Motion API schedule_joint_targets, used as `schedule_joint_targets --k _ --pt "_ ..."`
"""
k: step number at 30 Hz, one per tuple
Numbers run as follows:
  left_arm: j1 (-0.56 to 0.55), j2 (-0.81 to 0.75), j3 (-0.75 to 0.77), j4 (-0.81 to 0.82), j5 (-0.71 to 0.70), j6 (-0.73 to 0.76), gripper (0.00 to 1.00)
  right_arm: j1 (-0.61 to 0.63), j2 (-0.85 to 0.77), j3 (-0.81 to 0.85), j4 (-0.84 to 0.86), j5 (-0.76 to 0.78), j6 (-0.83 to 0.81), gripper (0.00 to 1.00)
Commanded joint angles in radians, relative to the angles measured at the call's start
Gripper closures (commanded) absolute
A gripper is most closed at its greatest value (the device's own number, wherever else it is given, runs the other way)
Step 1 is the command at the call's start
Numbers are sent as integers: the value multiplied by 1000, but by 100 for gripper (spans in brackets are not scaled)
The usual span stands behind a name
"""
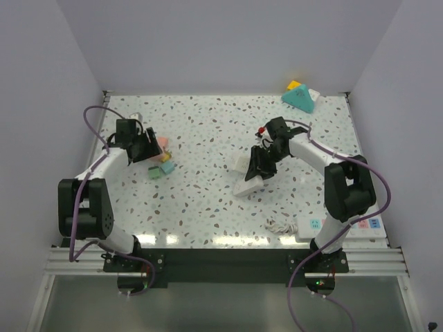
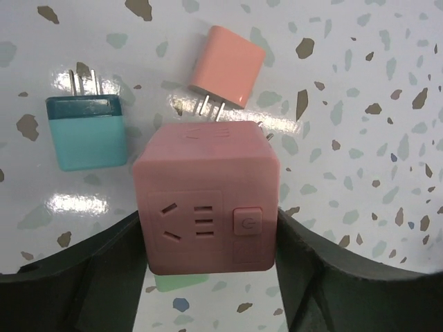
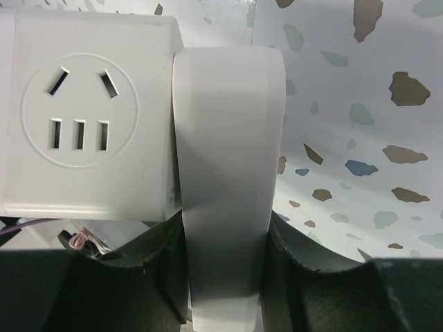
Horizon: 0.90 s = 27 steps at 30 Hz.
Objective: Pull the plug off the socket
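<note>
My left gripper (image 2: 208,232) is opening around a pink cube socket (image 2: 208,194), its fingers (image 2: 104,277) beside both side faces. Beyond the cube a pink plug (image 2: 227,66) lies with its prongs bare, pointing at the cube. My right gripper (image 3: 223,249) is shut on a tall white plug (image 3: 228,159) that sits flush against the right side of a white cube socket (image 3: 86,117). The plug's prongs are hidden. From above, the left gripper (image 1: 154,152) is at mid left. The right gripper (image 1: 261,169) is at centre right, over the white plug (image 1: 248,185) and white socket (image 1: 240,164).
A teal plug (image 2: 86,131) lies left of the pink cube with its prongs showing, and a green piece (image 2: 180,280) shows under the cube. A teal and yellow block (image 1: 301,97) sits at the back right. A white power strip (image 1: 346,228) and a coiled cable (image 1: 280,225) lie at the front right.
</note>
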Motion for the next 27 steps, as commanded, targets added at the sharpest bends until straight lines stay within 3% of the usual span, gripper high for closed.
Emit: schedule_joint_targets --k 1,2,3,7,12,14,20,27 --pt "8 1 46 0 -46 11 26 7 10 -20 -32 51 -67 100" --pt "6 -2 49 -4 -40 11 16 7 10 -17 -34 44 -70 100" --pt "6 -10 52 -4 -31 12 0 7 8 -14 -34 32 -73 100" --pt "-12 -106 59 9 70 12 0 7 8 6 -40 18 -80 100" --pt "-267 -114 147 -11 295 32 0 16 29 19 -51 -19 -102 100" --pt "-369 -98 148 67 370 19 0 19 36 26 -55 -37 -111 100" --pt "-485 -1 154 192 515 55 0 28 54 34 -58 -60 -117 100" --pt "-551 120 269 69 478 184 0 37 51 34 -61 -68 -123 100"
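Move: The left gripper still holds the pink plug. The white plug, on the socket held by the right gripper, lies about 30 cm to its right, 5 cm back and some 3 cm higher. The socket's white bar is 7 cm nearer the base than the white plug and 4 cm farther right. By the left gripper, 2 cm lower, a salmon plug sits 5 cm ahead and 2 cm right, a teal one 6 cm left. From the right hand, the white plug is 4 cm ahead, 6 cm left, about level. Open the left gripper wide to let go of the pink plug, then swing it about 27 cm right and slightly back in an arc, rising some 10 cm and sinking a little at the end. Turn it clockwise about 50 degrees on the way, so the open fingers come in over the white plug. Keep the right gripper shut on the socket, easing it 2 cm back with a slight counter-clockwise turn. ##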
